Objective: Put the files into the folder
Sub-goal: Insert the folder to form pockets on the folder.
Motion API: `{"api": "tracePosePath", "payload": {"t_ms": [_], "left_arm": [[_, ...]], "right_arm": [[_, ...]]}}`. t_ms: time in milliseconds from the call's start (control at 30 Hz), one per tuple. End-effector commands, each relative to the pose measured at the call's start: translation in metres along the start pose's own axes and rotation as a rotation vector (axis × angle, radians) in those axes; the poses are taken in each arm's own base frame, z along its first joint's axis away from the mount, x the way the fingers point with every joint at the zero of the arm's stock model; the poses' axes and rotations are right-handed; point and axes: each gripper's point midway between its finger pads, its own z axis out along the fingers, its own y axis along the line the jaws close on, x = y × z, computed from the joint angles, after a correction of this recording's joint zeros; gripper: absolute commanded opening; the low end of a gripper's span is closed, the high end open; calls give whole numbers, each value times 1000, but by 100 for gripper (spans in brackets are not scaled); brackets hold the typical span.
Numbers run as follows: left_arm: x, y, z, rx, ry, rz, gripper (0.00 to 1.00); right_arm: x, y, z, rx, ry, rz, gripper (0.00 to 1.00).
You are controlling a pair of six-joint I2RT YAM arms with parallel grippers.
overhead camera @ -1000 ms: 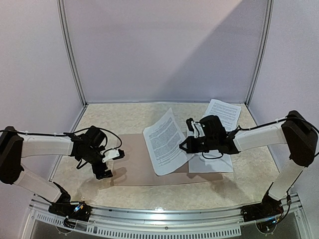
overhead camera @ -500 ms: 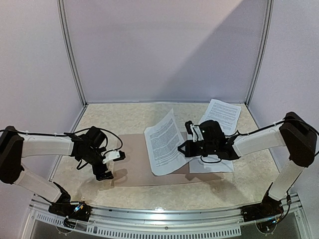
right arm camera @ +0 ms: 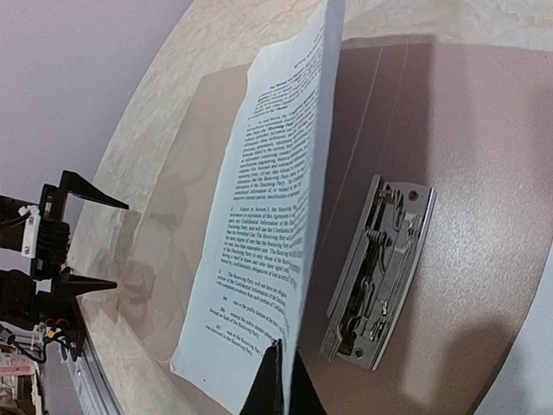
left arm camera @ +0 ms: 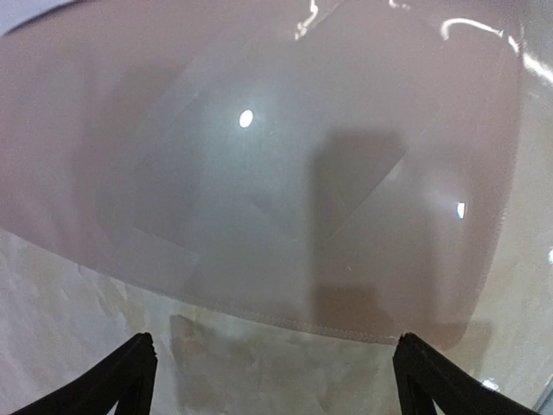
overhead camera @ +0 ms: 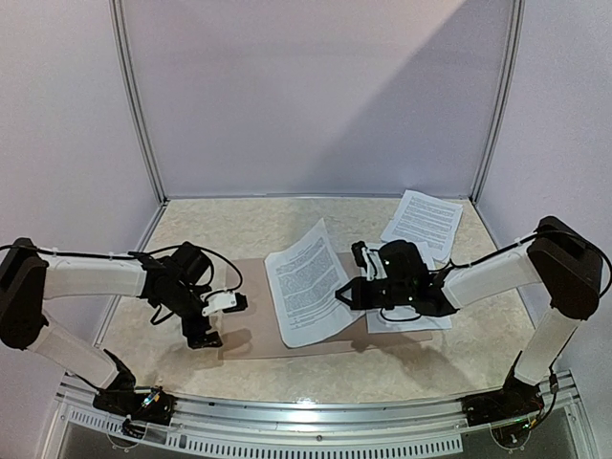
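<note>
The folder (overhead camera: 251, 287) lies open and flat on the table, tan-brown with a glossy clear sheet (left arm camera: 259, 173) and a metal clip (right arm camera: 380, 268) inside. My right gripper (overhead camera: 346, 292) is shut on the right edge of one printed sheet of the files (overhead camera: 304, 282), which it holds tilted over the folder's middle. In the right wrist view that sheet (right arm camera: 268, 199) stands on edge, pinched at my right gripper (right arm camera: 282, 380). My left gripper (overhead camera: 218, 320) hovers open over the folder's near left edge, nothing between its fingers (left arm camera: 112, 380).
A second sheet (overhead camera: 430, 317) lies under the right arm, partly hidden. A third sheet (overhead camera: 424, 218) lies at the back right. White walls with metal posts (overhead camera: 134, 105) close in the marbled table (overhead camera: 220, 225) on three sides.
My right gripper has carried the sheet leftward over the folder. The left gripper has shifted a little to the right and stayed open.
</note>
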Motion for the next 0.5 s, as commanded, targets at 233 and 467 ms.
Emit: {"api": "tracePosePath", "payload": {"t_ms": [233,467], "left_arm": [[-83,5,-6,0,-98,287,96],[-68,-19,36,116,-18,499,100]], "right_arm": [[-43,-4,-35,193,-120,-151,0],[-33,-13,-43,218,-102,-135,0]]}}
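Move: Close to the left hand, the clear pocket on the folder's left cover lies about 8 cm to its right and 4 cm below; the file stands some 20 cm to its right and 8 cm ahead. From the right hand, which already pinches the file, that pocket is about 20 cm left, 5 cm back and 9 cm down. The metal clip lies almost under the right hand, about 3 cm ahead; the loose sheet is 14 cm right and 5 cm ahead. Arcing about 8 cm to the right, the wide-open left hand hops up some 5 cm and comes back down to its starting height over the folder's left cover, nearer the file, turning roughly 20 degrees clockwise. Meanwhile the right hand keeps its pinch on the file and lifts it about 5 cm while drawing it slightly right and forward, away from the pocket, its fingers swinging clockwise. ##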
